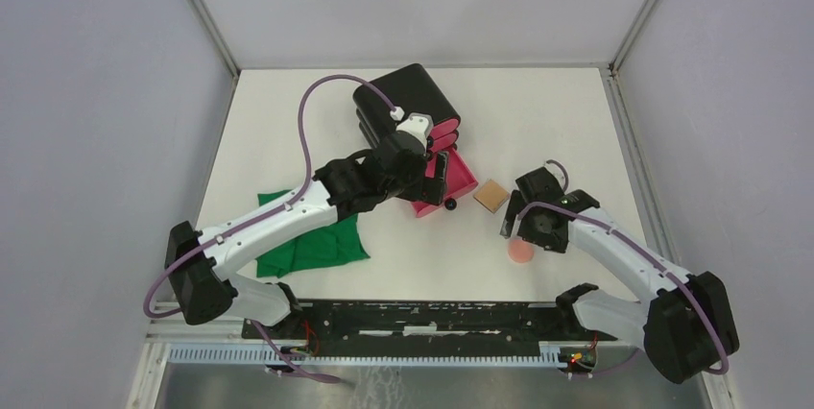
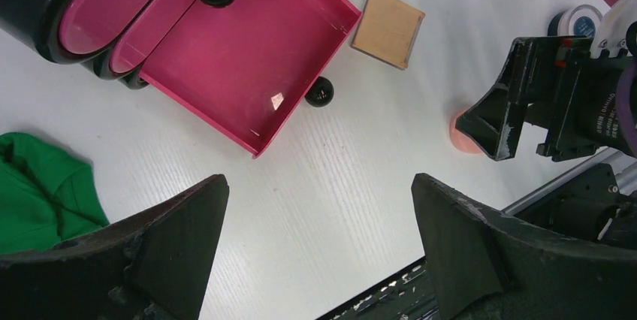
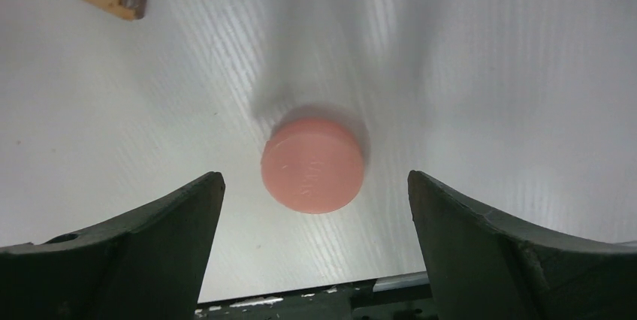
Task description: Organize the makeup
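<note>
The pink round puff point(image 3: 312, 164) lies flat on the white table, just ahead of and between the fingers of my right gripper point(image 3: 313, 179), which is open and empty above it. The puff also shows in the top view point(image 1: 520, 252). The tan square pad point(image 1: 490, 195) lies beside the open pink drawer point(image 2: 248, 49), which is empty. My left gripper point(image 2: 319, 200) is open and empty, hovering over the table near that drawer. A small round white-rimmed compact point(image 2: 578, 19) shows behind the right arm. The orange sponges and the tube are out of view.
The black box with pink drawers point(image 1: 408, 102) stands at the back centre, its bottom drawer pulled out with a black ball knob point(image 2: 320, 92). A green cloth point(image 1: 312, 241) lies front left. The black rail point(image 1: 422, 318) runs along the near edge.
</note>
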Controlling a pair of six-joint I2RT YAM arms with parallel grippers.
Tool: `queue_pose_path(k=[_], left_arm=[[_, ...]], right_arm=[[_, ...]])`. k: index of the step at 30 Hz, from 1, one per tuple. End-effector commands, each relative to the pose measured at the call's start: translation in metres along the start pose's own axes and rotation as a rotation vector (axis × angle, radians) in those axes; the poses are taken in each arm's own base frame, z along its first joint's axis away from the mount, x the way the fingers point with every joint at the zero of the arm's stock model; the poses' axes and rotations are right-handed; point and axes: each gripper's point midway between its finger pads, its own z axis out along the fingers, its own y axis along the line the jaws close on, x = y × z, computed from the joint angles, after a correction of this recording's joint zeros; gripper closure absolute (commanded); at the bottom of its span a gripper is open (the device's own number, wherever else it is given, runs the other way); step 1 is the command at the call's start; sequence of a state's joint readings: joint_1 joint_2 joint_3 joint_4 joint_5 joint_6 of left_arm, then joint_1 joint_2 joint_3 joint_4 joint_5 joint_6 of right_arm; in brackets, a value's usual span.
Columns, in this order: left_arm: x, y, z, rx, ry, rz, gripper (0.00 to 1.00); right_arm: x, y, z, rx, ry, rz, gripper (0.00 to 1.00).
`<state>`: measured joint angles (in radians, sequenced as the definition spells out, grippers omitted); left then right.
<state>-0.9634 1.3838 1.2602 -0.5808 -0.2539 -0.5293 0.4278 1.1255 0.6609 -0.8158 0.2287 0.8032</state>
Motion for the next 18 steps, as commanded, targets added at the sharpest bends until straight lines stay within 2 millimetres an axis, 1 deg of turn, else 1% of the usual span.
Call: queue_pose_path(k=[1, 6, 8, 13, 17, 18], left_arm=[[-0.015, -0.003, -0.007, 0.023, -0.069, -0.013, 0.01], [-0.012, -0.005, -0.003, 0.03, -0.059, -0.013, 0.01], [-0.012, -0.008, -0.002, 0.041, -0.055, -0.014, 0.01], [-0.009, -0.012, 0.001, 0.062, -0.043, -0.019, 0.01], [-0.008, -0.01, 0.0, 0.053, -0.046, -0.02, 0.01], [-0.009, -0.009, 0.0, 0.049, -0.05, -0.02, 0.01]], right_arm=[[-0.003, 0.029, -0.005, -0.176, -0.023, -0.001, 0.01], [0.009, 0.02, 0.012, -0.109, 0.037, 0.006, 0.01], [0.015, 0.018, 0.019, -0.088, 0.058, 0.012, 0.03], [0.025, 0.013, 0.032, -0.06, 0.083, 0.026, 0.14], [0.022, 0.015, 0.031, -0.061, 0.079, 0.034, 0.29], [0.019, 0.016, 0.028, -0.063, 0.072, 0.032, 0.34]])
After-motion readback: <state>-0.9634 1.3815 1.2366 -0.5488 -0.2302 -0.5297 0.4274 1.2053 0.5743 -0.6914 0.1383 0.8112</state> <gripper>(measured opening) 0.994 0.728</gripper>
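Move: The right hand, open and empty, hovers over the pink puck, which lies about 4 cm below it, some 1 cm back and 1 cm to its left. The wooden square is roughly 11 cm ahead and 8 cm left, the open drawer some 14 cm ahead and 18 cm left, and the round tin about 4 cm ahead and 16 cm right. From the idle left hand the puck lies about 18 cm right, 5 cm back and 20 cm lower. The right fingertips come down on either side of the pink puck and close in until they seem to touch its two edges. The hand first slips nearly 2 cm left to centre over the puck, then sinks about 3 cm with a slight draw back, the fingers narrowing from wide open to roughly three quarters as it goes down. ##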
